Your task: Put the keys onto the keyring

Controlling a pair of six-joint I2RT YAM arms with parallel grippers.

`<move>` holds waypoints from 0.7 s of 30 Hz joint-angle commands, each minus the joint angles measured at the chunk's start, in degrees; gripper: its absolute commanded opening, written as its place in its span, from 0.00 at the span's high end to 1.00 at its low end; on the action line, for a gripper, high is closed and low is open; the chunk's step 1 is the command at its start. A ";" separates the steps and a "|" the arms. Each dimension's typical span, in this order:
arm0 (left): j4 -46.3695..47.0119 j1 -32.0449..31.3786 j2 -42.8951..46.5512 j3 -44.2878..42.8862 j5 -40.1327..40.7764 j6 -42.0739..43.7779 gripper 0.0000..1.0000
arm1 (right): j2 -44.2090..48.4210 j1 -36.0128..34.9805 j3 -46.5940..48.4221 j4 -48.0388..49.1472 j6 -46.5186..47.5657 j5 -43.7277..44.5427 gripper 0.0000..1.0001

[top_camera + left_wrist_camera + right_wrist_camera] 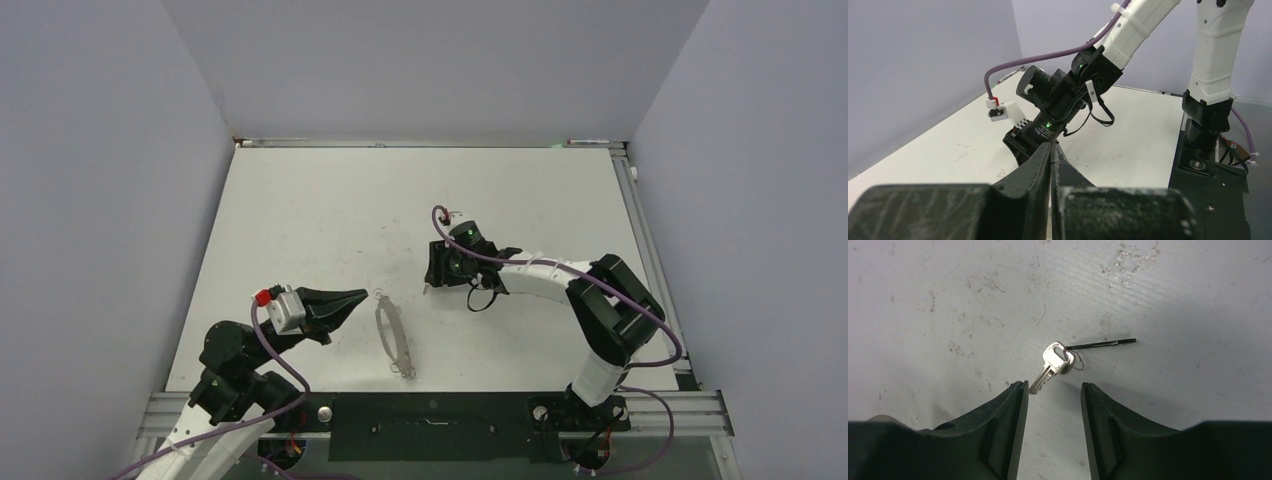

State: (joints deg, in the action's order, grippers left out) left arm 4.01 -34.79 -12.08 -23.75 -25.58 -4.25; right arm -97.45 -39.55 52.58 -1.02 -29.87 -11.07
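A small silver key point(1055, 360) lies flat on the white table, with a thin wire loop through its head and a black strip point(1103, 343) attached to that loop. My right gripper point(1054, 386) hovers over it, open. The key's tip lies just beside the left fingertip, and nothing sits between the fingers. The keyring point(394, 335), a thin silver oval hoop, hangs in the air from my left gripper's tip. My left gripper point(363, 296) is shut on the hoop's end. In the left wrist view the shut left gripper point(1051, 146) points at the right arm.
The right arm's wrist point(1058, 97) and its purple cable point(1013, 65) are close in front of the left gripper. The right arm's base point(590, 400) stands at the near edge on a black mounting plate point(430, 425). Grey walls enclose the table point(330, 200).
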 commanded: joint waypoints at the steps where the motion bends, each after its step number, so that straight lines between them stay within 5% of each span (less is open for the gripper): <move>1: 3.90 0.16 -0.28 0.10 -1.15 -0.50 1.00 | -1.46 1.50 -0.28 5.17 1.69 -1.67 0.57; 9: 3.49 0.16 -0.89 0.68 2.52 -0.80 0.99 | -1.89 1.84 -0.27 4.82 2.97 -1.38 0.57; 15: 3.71 0.07 -3.27 1.51 5.70 -2.94 0.74 | 3.03 2.51 -3.04 3.60 3.51 0.74 0.57; 21: -0.65 -0.02 -14.02 -2.50 8.35 -5.43 0.70 | 9.49 2.64 -5.12 -1.62 2.72 4.82 0.57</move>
State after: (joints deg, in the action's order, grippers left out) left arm 5.30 -34.79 -19.00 -22.65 -20.71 -6.92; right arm -94.19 -37.41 48.38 -0.93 -27.22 -10.33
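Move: The keyring still hangs from the left hand's shut tips, its middle some 10 cm below and about 3 cm back and 3 cm right. The key on the table is roughly 13 cm ahead of that hand, 10 cm right and 28 cm below. From the right hand the key lies about 4 cm below, 1 cm back and 1 cm left; its black tag is level ahead, 1 cm right and 4 cm below. The keyring is let go by the left hand, which first holds nearly still, then opens its fingers a little under a third while easing about 3 cm forward and as far down towards the key, tipping down slightly. The right hand, half open and empty, sinks about 1.5 cm over the key, then draws off to the right, away from the key, and starts to rise. ##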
